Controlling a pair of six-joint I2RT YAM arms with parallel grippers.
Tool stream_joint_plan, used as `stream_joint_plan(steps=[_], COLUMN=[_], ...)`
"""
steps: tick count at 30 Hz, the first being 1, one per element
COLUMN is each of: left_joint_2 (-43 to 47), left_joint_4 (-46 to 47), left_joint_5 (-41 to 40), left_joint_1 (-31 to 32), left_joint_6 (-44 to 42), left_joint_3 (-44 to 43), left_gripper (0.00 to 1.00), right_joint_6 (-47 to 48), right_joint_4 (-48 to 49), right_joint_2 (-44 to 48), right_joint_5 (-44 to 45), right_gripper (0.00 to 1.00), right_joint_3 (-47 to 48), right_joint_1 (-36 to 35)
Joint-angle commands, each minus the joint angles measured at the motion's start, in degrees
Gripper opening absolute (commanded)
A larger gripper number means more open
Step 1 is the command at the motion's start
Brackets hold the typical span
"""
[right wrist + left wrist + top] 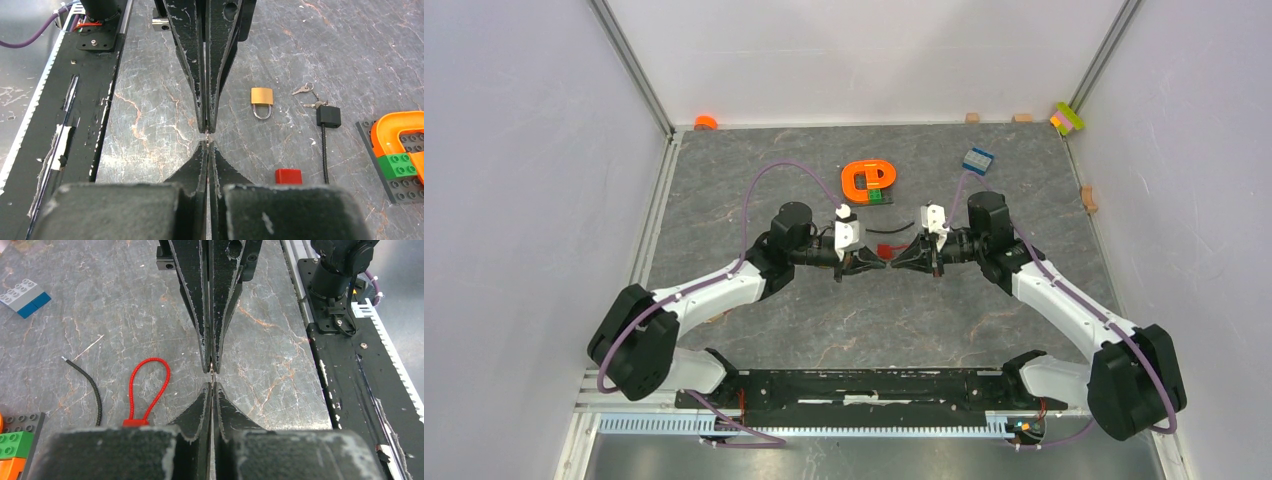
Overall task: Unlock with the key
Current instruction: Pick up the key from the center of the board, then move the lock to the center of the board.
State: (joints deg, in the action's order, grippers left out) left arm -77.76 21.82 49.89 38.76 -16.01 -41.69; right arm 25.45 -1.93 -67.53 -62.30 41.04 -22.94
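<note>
A small brass padlock (262, 100) lies flat on the grey stone table. Just right of it are two silver keys (303, 90), tied to a black fob (328, 116) with a black cord (90, 385). My left gripper (880, 263) and right gripper (898, 262) meet tip to tip above the table's middle, and both are shut. A tiny bright glint shows where the tips meet; I cannot tell what it is. In the left wrist view my left gripper (213, 386) faces the right gripper (212, 367). The right wrist view mirrors this, right gripper (208, 145) facing left gripper (206, 129).
A red cord loop (150, 385) with a red tag (288, 176) lies under the grippers. An orange piece on a brick plate (868, 180) sits behind them. A blue-grey brick (977, 159) is at the back right. The black base rail (864, 385) runs along the near edge.
</note>
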Motion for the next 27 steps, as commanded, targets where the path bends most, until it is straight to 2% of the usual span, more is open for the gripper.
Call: stream_joint_plan(steps=[1, 2, 5, 7, 10, 15, 19, 22, 25, 27], left_joint_2=[-0.49, -0.47, -0.02, 0.60, 2.39, 0.04, -7.82, -11.14, -13.58, -15.41], left_joint_4=[1.16, 0.60, -2.42, -4.78, -7.34, -16.31, -33.80, -39.88, -42.34, -42.13], left_joint_5=[1.92, 1.85, 0.70, -1.15, -4.78, -18.19, -28.96, -30.15, -30.52, -33.51], left_joint_1=[0.18, 0.25, 0.17, 0.11, -0.24, -0.44, -1.50, -5.36, -8.95, -9.48], left_joint_6=[-2.15, -2.30, -3.31, -3.84, -5.97, -10.31, -17.36, -20.20, -17.93, -15.88], left_joint_3=[0.75, 0.51, -1.24, -2.27, -2.52, -4.78, -12.19, -15.41, -19.06, -21.68], left_gripper=[0.12, 0.18, 0.50, 0.68, 0.84, 0.93, 0.93, 0.94, 0.94, 0.94], right_joint_6=[1.73, 2.08, 4.07, 5.18, 6.70, 7.33, 7.80, 8.06, 8.48, 8.57], right_joint_4=[-0.49, -0.78, -2.61, -3.40, -4.04, -3.81, -4.37, -4.35, -4.33, -4.43], right_joint_2=[1.56, 1.65, 1.91, 2.29, 3.52, 6.17, 8.19, 8.87, 8.99, 8.71], right_joint_5=[1.71, 2.09, 3.83, 5.42, 8.58, 13.23, 14.92, 14.92, 15.19, 15.06], right_gripper=[0.00, 0.00, 0.00, 0.00, 0.00, 0.00, 0.00, 0.00, 0.00, 0.00], right_joint_3=[2.21, 2.21, 2.05, 1.47, -0.15, -3.41, -4.77, -5.31, -5.44, -5.44], right_joint_1=[0.23, 0.19, 0.26, 0.22, 0.47, 2.41, 3.17, 3.52, 3.90, 3.96])
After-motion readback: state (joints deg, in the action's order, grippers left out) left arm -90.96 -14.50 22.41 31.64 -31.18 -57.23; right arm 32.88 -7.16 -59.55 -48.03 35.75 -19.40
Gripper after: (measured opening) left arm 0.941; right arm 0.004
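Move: Both grippers meet fingertip to fingertip on the small key. The yellow padlock lies about 9 cm ahead of the left hand, 11 cm to its left and 17 below; from the right hand it is 9 ahead, 12 left. On the table too, the red lock sits 11 cm ahead of the left hand and 1 to its right, the black lock 16 ahead and 7 left. Left releases the key, sweeping about 10 cm each down, forward, left towards the padlock; right carries key rightward. ##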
